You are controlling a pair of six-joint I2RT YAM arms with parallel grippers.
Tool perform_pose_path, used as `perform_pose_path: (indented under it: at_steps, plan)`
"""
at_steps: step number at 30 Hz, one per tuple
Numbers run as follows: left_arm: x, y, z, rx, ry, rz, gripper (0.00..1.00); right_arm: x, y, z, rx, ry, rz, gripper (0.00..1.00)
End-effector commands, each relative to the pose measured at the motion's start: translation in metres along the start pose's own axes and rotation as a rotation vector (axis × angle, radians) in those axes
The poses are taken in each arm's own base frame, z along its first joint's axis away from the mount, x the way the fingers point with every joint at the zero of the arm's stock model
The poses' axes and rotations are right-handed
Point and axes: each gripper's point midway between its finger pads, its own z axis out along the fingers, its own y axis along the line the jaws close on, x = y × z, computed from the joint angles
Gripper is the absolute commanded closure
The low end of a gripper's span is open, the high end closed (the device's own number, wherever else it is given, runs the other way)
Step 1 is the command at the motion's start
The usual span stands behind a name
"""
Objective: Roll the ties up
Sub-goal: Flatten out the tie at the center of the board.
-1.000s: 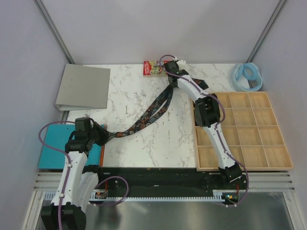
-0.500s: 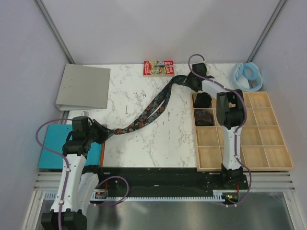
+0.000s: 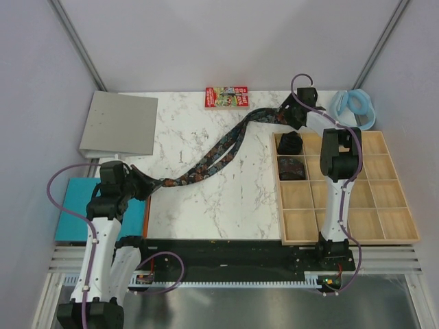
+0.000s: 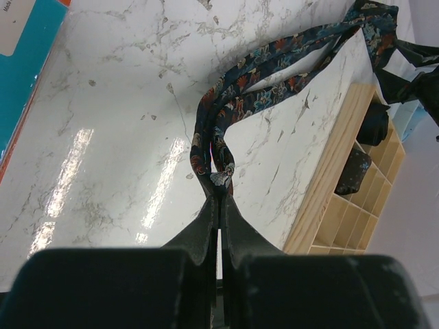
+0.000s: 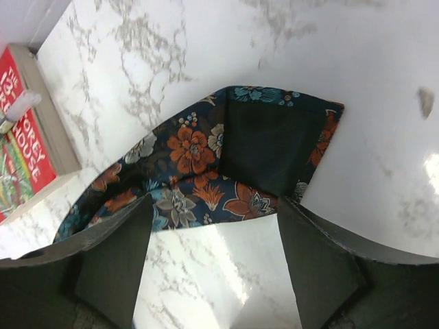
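Note:
A long dark floral tie (image 3: pixel 219 151) lies doubled and stretched diagonally across the marble table. My left gripper (image 3: pixel 145 185) is shut on its near end (image 4: pixel 221 171), pinching the fabric between the fingertips. The wide far end (image 5: pixel 226 161) lies folded flat on the marble, just ahead of my right gripper (image 5: pixel 214 212). That gripper (image 3: pixel 289 113) stands open by the tray's far left corner, with part of the tie's folded end between its fingertips. Two rolled ties (image 3: pixel 290 142) (image 3: pixel 293 168) sit in the tray's far left compartments, and also show in the left wrist view (image 4: pixel 376 123).
The wooden compartment tray (image 3: pixel 350 239) fills the right side. A red printed book (image 3: pixel 226 96) lies at the back edge and a pale blue ring (image 3: pixel 353 110) at the back right. A grey folder (image 3: pixel 120 123) and a teal pad (image 3: pixel 72 209) are on the left.
My right gripper moved rightward from the red book to the tie's wide end, which already lay by the tray's far corner. The left gripper stayed shut on the other end.

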Motion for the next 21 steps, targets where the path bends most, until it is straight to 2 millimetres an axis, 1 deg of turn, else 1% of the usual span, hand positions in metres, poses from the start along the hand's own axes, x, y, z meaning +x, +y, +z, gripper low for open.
perform_pose_path:
  at_steps: [1, 3, 4, 5, 7, 8, 12, 16, 17, 21]
  plan:
    - [-0.014, -0.009, -0.006, 0.006, -0.045, 0.049, 0.98, -0.001, -0.035, 0.006, 0.146, 0.041, -0.116, 0.20]
    - [-0.016, -0.009, -0.005, 0.002, -0.047, 0.050, 0.98, -0.002, -0.043, 0.000, 0.178, 0.029, -0.144, 0.21]
    - [-0.016, -0.008, -0.005, 0.001, -0.046, 0.054, 0.98, 0.000, -0.052, -0.003, 0.215, 0.022, -0.155, 0.21]
    - [-0.016, -0.008, -0.004, -0.003, -0.045, 0.055, 0.98, -0.006, -0.051, -0.011, 0.216, 0.003, -0.173, 0.21]
    - [-0.017, -0.008, -0.004, -0.005, -0.044, 0.057, 0.98, -0.010, -0.050, -0.016, 0.215, -0.012, -0.190, 0.21]
    - [-0.017, -0.008, -0.003, -0.006, -0.044, 0.058, 0.98, -0.016, -0.046, -0.021, 0.208, -0.025, -0.205, 0.21]
    - [-0.019, -0.008, -0.002, -0.008, -0.046, 0.060, 0.98, -0.027, -0.041, -0.028, 0.210, -0.054, -0.236, 0.21]
    - [-0.020, -0.009, -0.002, -0.007, -0.047, 0.062, 0.98, -0.041, -0.036, -0.041, 0.218, -0.091, -0.285, 0.20]
    - [-0.020, -0.009, -0.001, -0.008, -0.046, 0.063, 0.98, -0.048, -0.035, -0.046, 0.228, -0.111, -0.296, 0.19]
    - [-0.020, -0.008, 0.002, -0.015, -0.039, 0.065, 0.98, -0.054, -0.024, -0.053, 0.186, -0.107, -0.350, 0.15]
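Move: The tie's wide end lies under the right hand's open fingers, its middle about 2 cm to the left, 1 cm ahead and 3 cm below. The black rolled tie in the wooden tray is roughly 10 cm back and level sideways; the red book is 7 cm ahead and 17 cm left, the light blue coil 2 cm ahead and 16 cm right. From the left hand the wide end lies some 35 cm ahead, 30 cm right and 14 cm below. The tie's wide end is drawn to the right, towards the blue coil's side, seemingly dragged by a fingertip of the right hand, which sweeps about 5 cm right and then also some 2.5 cm back towards the tray. That wrist rolls about 20 degrees, its left side dipping, and its fingers stay wide open; the left hand keeps its pinch on the narrow end, almost still. ##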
